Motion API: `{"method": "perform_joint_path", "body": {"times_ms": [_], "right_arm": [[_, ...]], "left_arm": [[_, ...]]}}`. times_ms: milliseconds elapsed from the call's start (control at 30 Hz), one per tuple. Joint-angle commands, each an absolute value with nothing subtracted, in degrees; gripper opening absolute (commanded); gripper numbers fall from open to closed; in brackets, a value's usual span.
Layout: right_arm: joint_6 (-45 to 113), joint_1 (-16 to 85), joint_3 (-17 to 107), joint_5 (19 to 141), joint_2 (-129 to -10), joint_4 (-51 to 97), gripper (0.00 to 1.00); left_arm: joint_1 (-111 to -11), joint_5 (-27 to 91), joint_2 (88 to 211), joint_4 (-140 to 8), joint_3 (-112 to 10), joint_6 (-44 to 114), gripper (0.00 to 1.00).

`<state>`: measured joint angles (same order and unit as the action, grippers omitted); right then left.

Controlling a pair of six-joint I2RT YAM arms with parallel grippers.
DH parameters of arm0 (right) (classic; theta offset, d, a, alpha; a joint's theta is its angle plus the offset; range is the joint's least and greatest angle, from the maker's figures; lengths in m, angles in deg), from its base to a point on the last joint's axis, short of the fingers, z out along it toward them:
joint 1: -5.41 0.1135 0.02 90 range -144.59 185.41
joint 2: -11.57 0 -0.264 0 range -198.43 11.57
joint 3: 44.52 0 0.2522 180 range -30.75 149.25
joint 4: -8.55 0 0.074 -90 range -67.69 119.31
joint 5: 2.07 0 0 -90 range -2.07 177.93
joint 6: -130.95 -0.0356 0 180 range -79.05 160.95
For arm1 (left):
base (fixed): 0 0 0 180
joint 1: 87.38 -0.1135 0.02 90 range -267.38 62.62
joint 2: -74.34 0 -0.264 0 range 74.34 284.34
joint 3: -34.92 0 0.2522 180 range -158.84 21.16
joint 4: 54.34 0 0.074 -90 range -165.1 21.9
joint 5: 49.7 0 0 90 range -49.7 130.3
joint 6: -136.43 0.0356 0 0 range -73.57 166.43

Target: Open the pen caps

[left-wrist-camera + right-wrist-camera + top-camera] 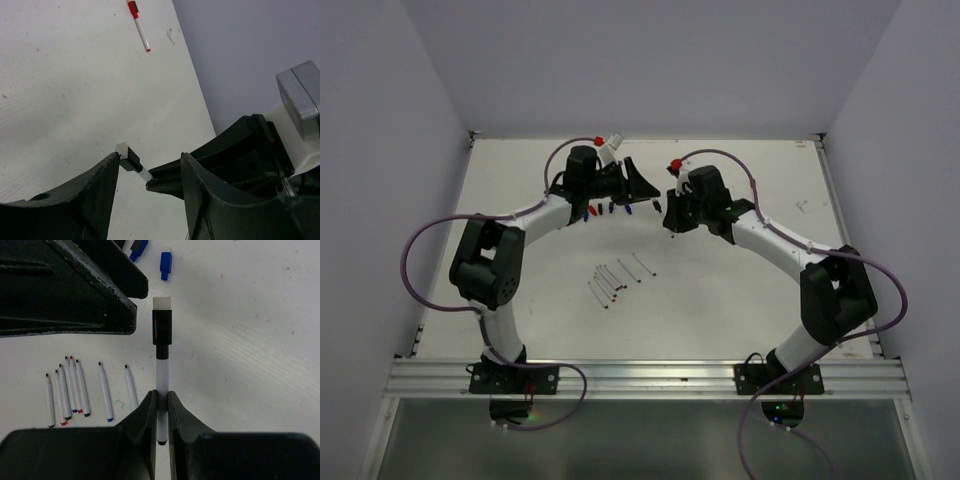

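My right gripper (pixel 161 396) is shut on the white barrel of a pen (pixel 161 377). The pen points away from it and carries a black pen cap (pixel 162 332) with a white end. My left gripper (pixel 150 160) stands open just short of that cap (pixel 131 159). The cap is still clear of both fingers. Both grippers meet above the far middle of the table (pixel 650 200). Loose blue caps (pixel 165 265) lie on the table beyond. Several uncapped pens (pixel 75 390) lie in a row.
A pen with a red cap (pixel 138 25) lies alone far off on the white table (pixel 75 75). Loose caps (pixel 610 209) lie under the left arm. The row of uncapped pens (pixel 615 280) is at mid-table. Grey walls close in the table on three sides.
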<state>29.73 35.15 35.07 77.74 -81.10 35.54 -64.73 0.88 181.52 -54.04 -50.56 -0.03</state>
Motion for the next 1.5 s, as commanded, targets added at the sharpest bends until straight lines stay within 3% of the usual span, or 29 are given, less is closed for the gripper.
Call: {"method": "perform_joint_path", "body": {"times_ms": [0, 167, 567, 733, 1067, 1133, 1167, 1200, 1267, 1400, 1467], "right_arm": [[28.21, 35.55, 34.55, 78.7, -77.91, 31.18, 0.0], [28.12, 35.91, 35.07, 79.76, -77.64, 31.27, 0.0], [27.15, 37.4, 35.78, 80.99, -77.29, 29.08, 0.0], [26.98, 37.58, 35.6, 81.6, -77.56, 28.55, 0.0], [26.8, 37.93, 33.85, 81.87, -76.06, 28.11, 0.0], [26.89, 37.93, 33.67, 82.92, -75.63, 28.19, 0.0], [26.97, 37.93, 33.23, 83.27, -75.54, 28.02, 0.07], [27.06, 38.02, 33.06, 83.27, -75.45, 27.93, 0.24], [27.32, 37.93, 33.05, 82.75, -75.8, 28.28, 0.35], [28.12, 37.75, 32.18, 78.45, -76.33, 26.53, 0.36], [27.86, 37.23, 31.48, 74.42, -76.59, 24.07, 0.31]], "left_arm": [[-64.27, -0.22, 181.04, -51.84, -49.94, -0.68, 0.55], [-64.0, 3.38, 180.25, -54.57, -50.11, 1.07, 0.55], [-63.04, -1.54, 182.8, -48.86, -50.56, -3.5, 0.55], [-63.04, -1.45, 182.19, -48.15, -50.38, -3.94, 0.49], [-62.95, -1.89, 182.54, -45.61, -49.41, -5.43, 0.0], [-63.04, -2.33, 182.19, -44.47, -48.8, -5.95, 0.0], [-63.04, -2.33, 181.92, -43.85, -48.36, -6.13, 0.0], [-63.04, -2.33, 181.66, -43.24, -47.75, -6.48, 0.0], [-63.04, -1.98, 180.78, -42.62, -47.04, -6.74, 0.0], [-63.21, -4.17, 180.25, -36.66, -46.07, -10.78, 0.0], [-63.13, -5.67, 179.9, -34.01, -45.11, -13.5, 0.0]]}}
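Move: The black cap of the pen that the right hand already holds by its body is about 3 cm to the left hand's right, 1 cm back and 3 cm below it; from the right hand it sits some 3 cm ahead, 2 cm left and 4 cm up. The nearest blue cap on the table lies roughly 2 cm ahead of the left hand, 7 cm left and 16 cm below. The nearest uncapped pen is about 13 cm back from the left hand, 2 cm left, also 16 cm below. The left fingers close on the black cap of the upright pen, after the right hand has raised it about 2.5 cm and brought it some 1.5 cm left while the left hand eased about 1.5 cm right to meet it. With the cap pinched, the right fingers open off the pen's body, and the left hand draws back about 1 cm, rolling slightly. ##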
